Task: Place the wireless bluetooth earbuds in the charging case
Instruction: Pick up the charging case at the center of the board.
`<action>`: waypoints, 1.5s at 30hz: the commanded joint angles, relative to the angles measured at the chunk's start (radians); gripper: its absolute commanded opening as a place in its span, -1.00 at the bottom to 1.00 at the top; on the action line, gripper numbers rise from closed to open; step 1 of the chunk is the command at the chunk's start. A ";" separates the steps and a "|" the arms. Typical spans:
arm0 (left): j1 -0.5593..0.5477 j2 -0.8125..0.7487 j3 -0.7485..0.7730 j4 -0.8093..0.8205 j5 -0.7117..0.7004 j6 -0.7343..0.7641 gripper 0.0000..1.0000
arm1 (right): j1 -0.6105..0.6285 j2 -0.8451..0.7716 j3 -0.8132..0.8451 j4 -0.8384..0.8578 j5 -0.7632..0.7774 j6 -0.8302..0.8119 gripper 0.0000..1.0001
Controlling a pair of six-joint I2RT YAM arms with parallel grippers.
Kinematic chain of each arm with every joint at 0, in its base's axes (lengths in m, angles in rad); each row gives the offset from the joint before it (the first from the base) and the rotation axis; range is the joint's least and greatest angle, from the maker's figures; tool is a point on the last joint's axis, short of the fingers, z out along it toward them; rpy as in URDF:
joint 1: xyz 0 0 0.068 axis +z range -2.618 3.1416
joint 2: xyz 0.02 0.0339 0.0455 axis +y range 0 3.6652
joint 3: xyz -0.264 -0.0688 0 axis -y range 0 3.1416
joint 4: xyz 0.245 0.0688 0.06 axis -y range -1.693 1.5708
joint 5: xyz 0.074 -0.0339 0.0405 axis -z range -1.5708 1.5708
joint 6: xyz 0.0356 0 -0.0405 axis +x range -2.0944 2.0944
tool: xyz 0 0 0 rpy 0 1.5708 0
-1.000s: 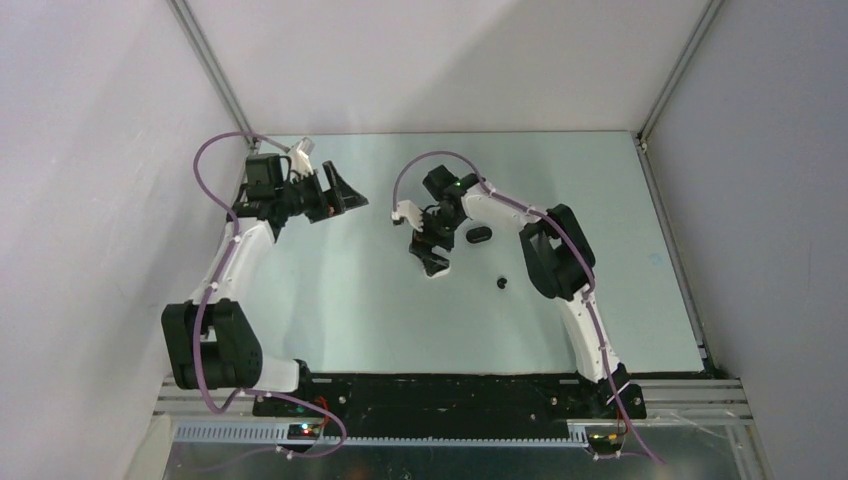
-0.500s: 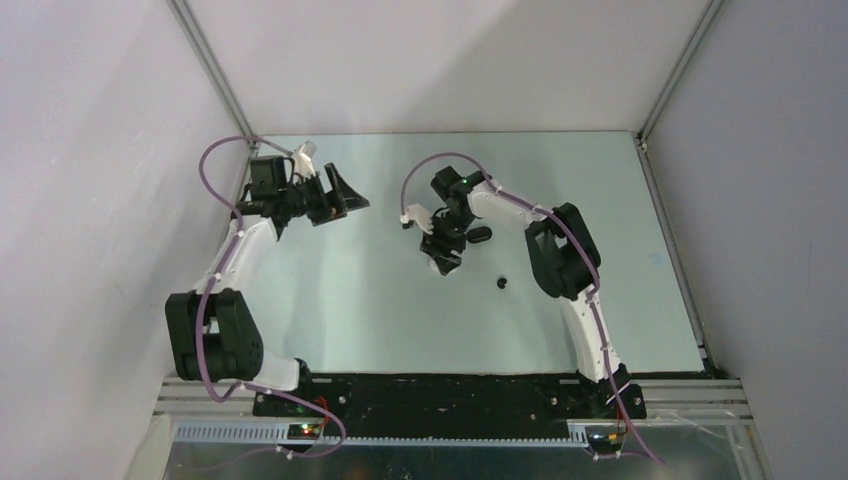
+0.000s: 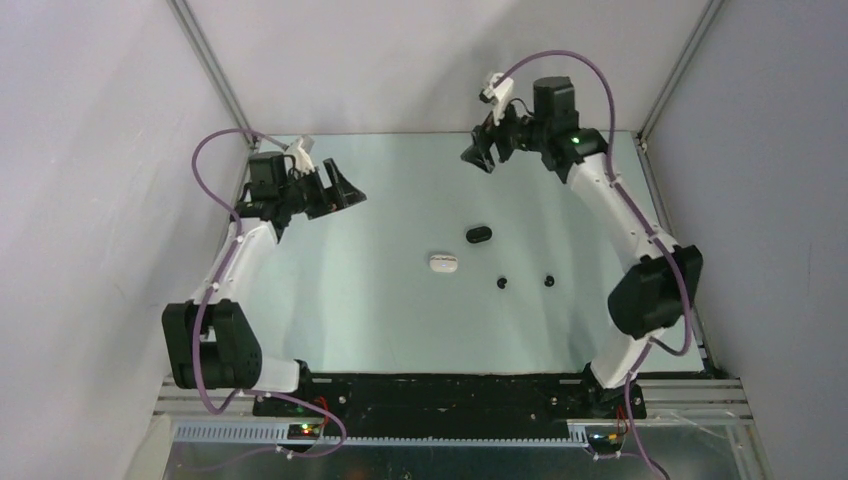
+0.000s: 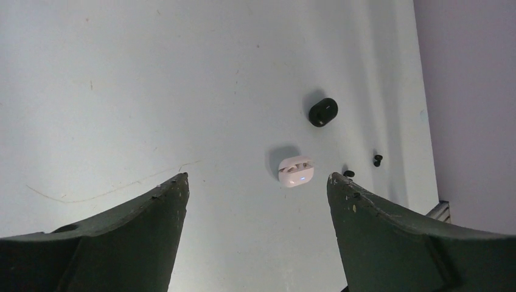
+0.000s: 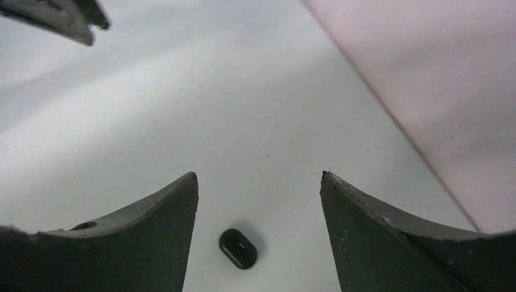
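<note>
An open white charging case (image 3: 442,263) lies mid-table with white earbuds seated in it and a small blue light lit (image 4: 296,172). A black charging case (image 3: 479,236) lies just behind it, seen too in both wrist views (image 4: 323,112) (image 5: 238,248). Two black earbuds (image 3: 503,283) (image 3: 549,279) lie loose on the table to the right of the white case (image 4: 348,174) (image 4: 378,160). My left gripper (image 3: 340,190) (image 4: 257,177) hovers open and empty at the back left. My right gripper (image 3: 478,155) (image 5: 258,175) hangs open and empty high at the back.
Grey walls close the table (image 3: 350,300) in on three sides, with metal corner posts (image 3: 680,70) at the back. The left gripper's fingers (image 5: 67,18) show in the top left corner of the right wrist view.
My right arm has swung up and back from the white case to the far back, leaving the case on the table. A second black bud now shows. The left arm has barely moved.
</note>
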 commanded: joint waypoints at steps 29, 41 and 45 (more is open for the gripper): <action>-0.039 -0.034 -0.081 0.063 -0.001 -0.030 0.72 | 0.287 0.436 -0.057 -0.417 0.085 -0.534 0.28; -0.039 0.000 -0.078 0.071 -0.011 -0.059 0.72 | 0.304 0.424 -0.116 -0.320 0.145 -0.469 0.27; -0.039 0.018 -0.082 0.090 -0.013 -0.080 0.73 | 0.313 0.422 -0.133 -0.298 0.144 -0.474 0.01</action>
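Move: The white charging case lies about 11 cm back of the right hand, 6 cm to its left and some 29 cm below. The black case is about 6 cm farther out than the white one and 7 cm to its right; the nearest black earbud is roughly 11 cm right of the white case and 4 cm nearer the base. From the left hand the white case is about 17 cm right, 5 cm back and 19 cm below. Right hand plunges about 29 cm and back, fingers tipping down, and pinches the charging case; left sinks 3 cm. ##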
